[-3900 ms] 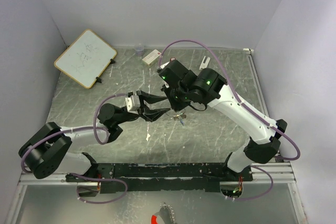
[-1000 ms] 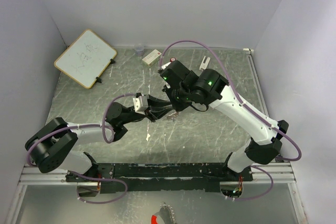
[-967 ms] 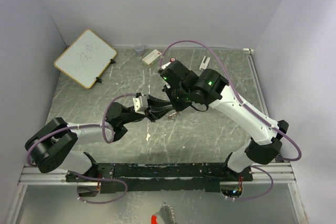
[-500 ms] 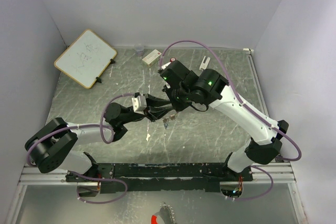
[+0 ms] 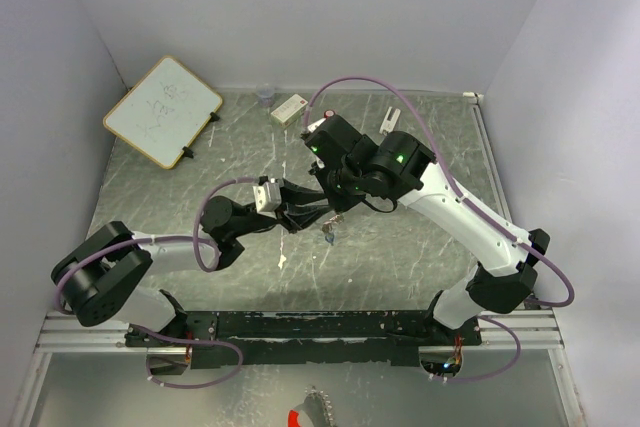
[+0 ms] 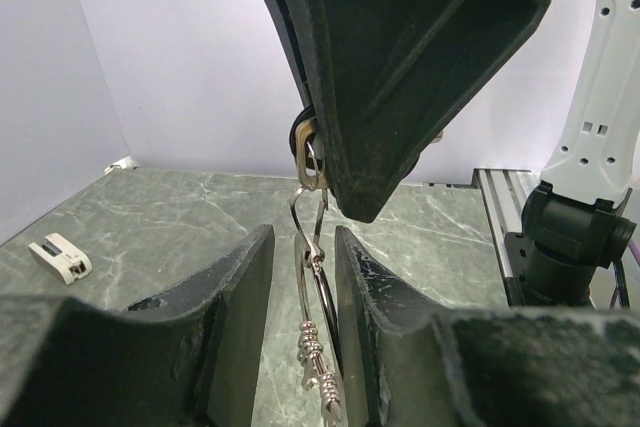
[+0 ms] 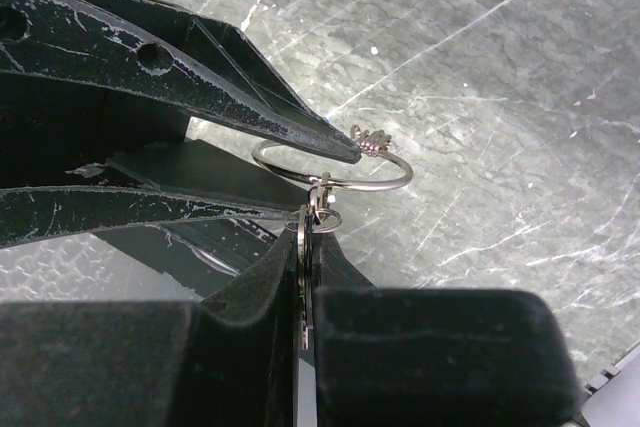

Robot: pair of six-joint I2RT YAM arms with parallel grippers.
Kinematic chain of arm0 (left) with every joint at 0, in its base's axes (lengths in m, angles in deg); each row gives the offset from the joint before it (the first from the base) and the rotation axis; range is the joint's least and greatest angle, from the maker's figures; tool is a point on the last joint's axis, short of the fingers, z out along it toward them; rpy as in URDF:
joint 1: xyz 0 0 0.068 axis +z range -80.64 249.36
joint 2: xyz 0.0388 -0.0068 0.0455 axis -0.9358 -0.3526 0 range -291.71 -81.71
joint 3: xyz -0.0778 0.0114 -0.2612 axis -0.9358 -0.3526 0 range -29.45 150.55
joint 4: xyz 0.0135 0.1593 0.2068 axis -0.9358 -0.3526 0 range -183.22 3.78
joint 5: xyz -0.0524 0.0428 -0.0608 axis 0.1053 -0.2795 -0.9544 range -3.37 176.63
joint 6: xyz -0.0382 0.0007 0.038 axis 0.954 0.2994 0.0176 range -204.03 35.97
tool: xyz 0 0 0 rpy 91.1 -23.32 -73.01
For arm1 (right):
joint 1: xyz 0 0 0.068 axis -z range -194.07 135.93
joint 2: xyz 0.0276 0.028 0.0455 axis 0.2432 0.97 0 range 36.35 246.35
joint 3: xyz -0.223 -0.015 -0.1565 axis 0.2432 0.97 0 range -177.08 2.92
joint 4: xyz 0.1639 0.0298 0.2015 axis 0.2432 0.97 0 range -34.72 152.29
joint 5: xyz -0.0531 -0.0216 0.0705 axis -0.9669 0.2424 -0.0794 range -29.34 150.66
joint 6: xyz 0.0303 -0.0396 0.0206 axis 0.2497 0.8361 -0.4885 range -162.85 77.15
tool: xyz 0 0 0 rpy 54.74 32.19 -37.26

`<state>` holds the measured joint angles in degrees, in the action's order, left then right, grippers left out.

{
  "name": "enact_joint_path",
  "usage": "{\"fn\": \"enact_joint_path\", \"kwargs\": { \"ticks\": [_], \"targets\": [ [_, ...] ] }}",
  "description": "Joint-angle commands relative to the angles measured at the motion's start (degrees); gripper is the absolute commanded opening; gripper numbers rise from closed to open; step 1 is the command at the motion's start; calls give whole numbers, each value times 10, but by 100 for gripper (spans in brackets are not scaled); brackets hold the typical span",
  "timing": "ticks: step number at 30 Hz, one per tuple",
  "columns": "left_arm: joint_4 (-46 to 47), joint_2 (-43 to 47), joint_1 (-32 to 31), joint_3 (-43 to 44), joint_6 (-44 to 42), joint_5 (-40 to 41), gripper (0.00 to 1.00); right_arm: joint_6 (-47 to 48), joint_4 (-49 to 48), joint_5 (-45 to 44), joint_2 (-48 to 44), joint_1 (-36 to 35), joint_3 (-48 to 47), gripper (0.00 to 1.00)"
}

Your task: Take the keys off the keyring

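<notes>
The keyring, a thin silver wire loop with a coiled joint, hangs above the table between both arms. My right gripper is shut on a flat silver key that hooks onto the loop through a small link. In the left wrist view the keyring stands edge-on in the gap of my left gripper, whose jaws are apart and not pinching it. From above, the left gripper and right gripper meet tip to tip, with small keys dangling below, too small to tell apart.
A whiteboard leans at the back left. A white box, a small cup and a white clip lie along the back wall. A red-and-black object sits below the rail.
My left gripper's jaws have narrowed a little around the ring. The dangling keys have swung slightly to the right. The right gripper holds its place and its grip.
</notes>
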<state>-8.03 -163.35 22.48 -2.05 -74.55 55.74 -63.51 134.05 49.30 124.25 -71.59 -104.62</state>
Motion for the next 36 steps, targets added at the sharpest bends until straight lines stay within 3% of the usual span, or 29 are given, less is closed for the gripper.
{"fn": "enact_joint_path", "kwargs": {
  "ticks": [1, 12, 16, 25, 36],
  "targets": [
    [25, -4, -7, 10, 1, 9, 42, 5, -1, -2, -12, -2, 3, 0],
    [31, -2, -10, 8, -4, 28, 38, 6, -5, 0, -11, -3, 8, 0],
    [19, -1, -12, 10, -11, 31, 33, 3, -4, -1, -13, -3, 6, 0],
    [-42, 30, -18, 10, -47, 91, 11, 0, -1, -10, -14, -2, -4, 0],
    [-96, 66, -18, 16, -90, 129, 7, -5, -54, -32, -52, -3, 25, 0]
  ]
}}
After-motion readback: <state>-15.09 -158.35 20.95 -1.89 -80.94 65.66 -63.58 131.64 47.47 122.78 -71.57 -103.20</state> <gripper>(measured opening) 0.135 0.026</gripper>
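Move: Between the left hand's open fingertips is the keyring's clasp, practically at the hand point. The small ring and brass tag held by the right hand sit about 3 cm above and 1 cm right of the left hand. The coil of keys on the big ring dangles roughly 5 cm below and 2 cm right of it, with no forward offset. From the right hand, that clasp is some 4 cm below, 2 cm forward and 1 cm left. Closing its half-open fingers fore and aft on the clasp and the keyring wire beside it, the left hand first stays almost in place. Once pinching, it moves about 2 cm forward, with roughly 1 cm each up and to its left, turning some 10 degrees counter-clockwise. The right fingers keep their grip on the brass tag above, rising only slightly at the end. ##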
